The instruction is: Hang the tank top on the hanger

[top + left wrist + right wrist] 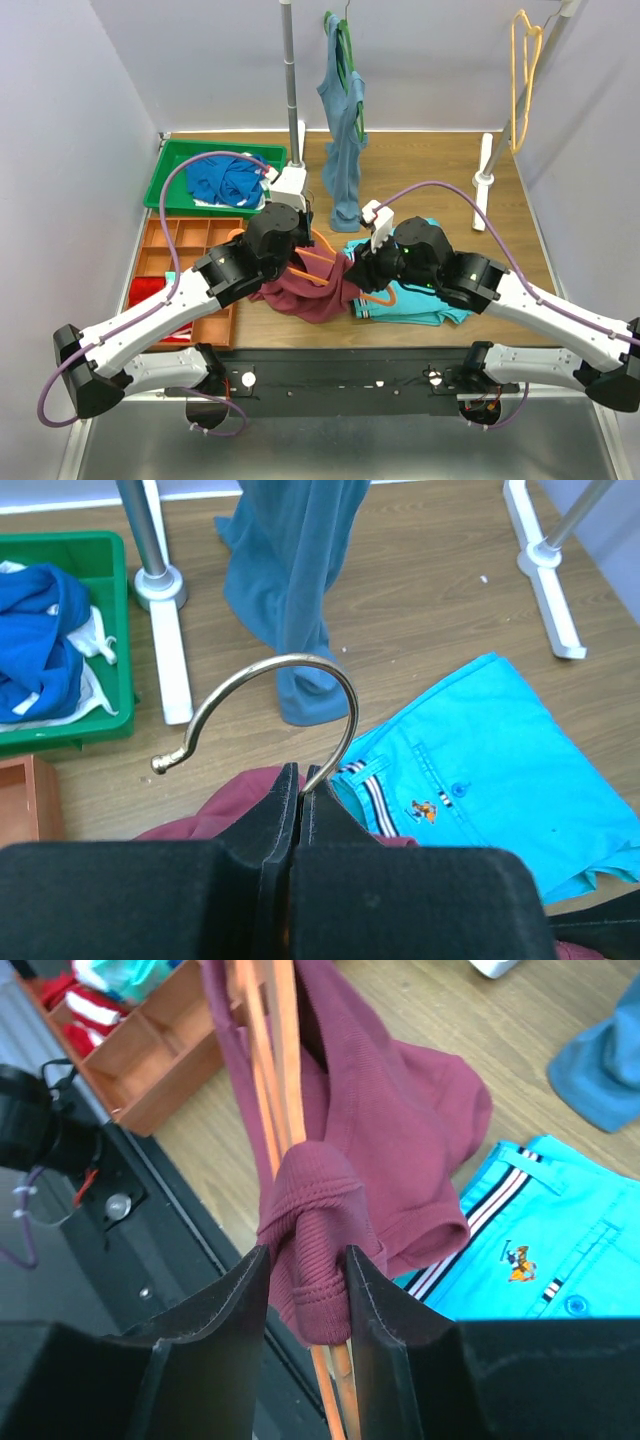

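The maroon tank top point(315, 290) hangs bunched over the orange hanger point(322, 247) at the table's near middle, between both arms. My left gripper point(300, 775) is shut on the base of the hanger's metal hook point(300, 665), and maroon cloth point(200, 815) shows below it. In the right wrist view my right gripper point(307, 1255) has its jaws on both sides of a rolled maroon strap point(315, 1230), with the hanger's orange bars point(275, 1060) running through the same gap. The rest of the top point(400, 1130) sags to the right of the bars.
A folded turquoise garment point(420, 300) lies under the right arm. A green tray point(170, 180) of blue cloth and an orange divided box point(170, 250) sit at left. Behind stand a rack pole point(292, 90), a grey-blue top on a green hanger point(345, 130), a yellow-orange hanger point(525, 60) and a white stand foot point(483, 185).
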Action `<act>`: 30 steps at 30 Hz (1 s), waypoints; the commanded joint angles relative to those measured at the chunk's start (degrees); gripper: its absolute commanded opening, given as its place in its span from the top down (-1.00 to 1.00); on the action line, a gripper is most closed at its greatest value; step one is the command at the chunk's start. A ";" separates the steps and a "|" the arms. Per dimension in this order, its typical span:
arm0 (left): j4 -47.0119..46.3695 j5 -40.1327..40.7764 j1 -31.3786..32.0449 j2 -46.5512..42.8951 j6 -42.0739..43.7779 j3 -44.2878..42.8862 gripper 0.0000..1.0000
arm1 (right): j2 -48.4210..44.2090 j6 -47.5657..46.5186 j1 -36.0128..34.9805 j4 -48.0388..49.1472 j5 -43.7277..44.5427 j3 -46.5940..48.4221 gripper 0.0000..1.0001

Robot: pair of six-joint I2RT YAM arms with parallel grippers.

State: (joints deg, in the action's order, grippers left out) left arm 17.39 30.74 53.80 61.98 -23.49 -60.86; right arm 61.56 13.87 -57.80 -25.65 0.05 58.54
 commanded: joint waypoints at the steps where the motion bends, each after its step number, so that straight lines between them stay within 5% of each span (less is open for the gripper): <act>1: -2.00 -1.56 0.86 -1.51 1.16 -2.95 1.00 | -2.49 -0.60 -0.21 -3.00 -2.88 0.61 0.12; 9: -3.32 -1.82 1.39 -1.95 1.07 -2.95 1.00 | -4.43 1.51 -0.21 -0.37 -5.68 -1.24 0.21; 15: -3.50 -2.70 1.57 -2.03 0.99 -4.18 1.00 | -3.73 3.71 -0.21 1.48 -2.17 -2.47 0.94; 17: -2.98 -2.27 1.57 -2.03 0.99 -4.70 0.99 | -4.25 4.76 -0.21 1.74 -0.32 -2.56 0.99; 20: -1.92 -1.56 1.57 -1.77 0.46 -5.67 0.45 | -6.00 6.16 -0.21 2.71 4.16 -3.00 0.99; 22: -0.96 -1.30 1.57 -1.59 0.19 -6.28 0.28 | -7.41 6.52 -0.21 4.11 6.26 -3.96 0.99; 23: -0.60 -1.12 1.57 -1.51 -0.07 -7.07 0.01 | -8.64 6.87 -0.21 4.38 6.71 -4.14 0.99; 30: 1.51 -1.21 1.57 -2.82 0.11 -10.33 -0.43 | -12.07 7.40 -0.21 3.94 13.38 -2.12 0.99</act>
State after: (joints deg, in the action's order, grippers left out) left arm 17.30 29.30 55.00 60.95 -23.16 -68.18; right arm 52.40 20.03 -57.91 -24.62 6.76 54.19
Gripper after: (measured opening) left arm 0.633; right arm 0.050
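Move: The tank top's right strap, looped over the right end of the orange hanger, sits between and just beyond the open right fingertips, about 1 cm ahead, 2 cm left and 1 cm below. The left hand grips the hanger neck, some 9 cm ahead, 12 left and 5 above the right hand; from that left hand the strap is about 8 back, 10 right and 6 down. The tank top's body lies 12 cm left, 1 ahead and 13 below the right hand, the teal shorts 17 right, 4 ahead and 21 below. The right fingers close on the strap and the hanger arm inside it, after easing 1.5 cm back and slightly up; keeping that pinch, the hand draws about 3 cm to its right, comes forward again and rises slightly, turning some 10 degrees clockwise. The left hand creeps up, still holding the neck, then opens wide and lifts clear, about 6 cm up in all. ##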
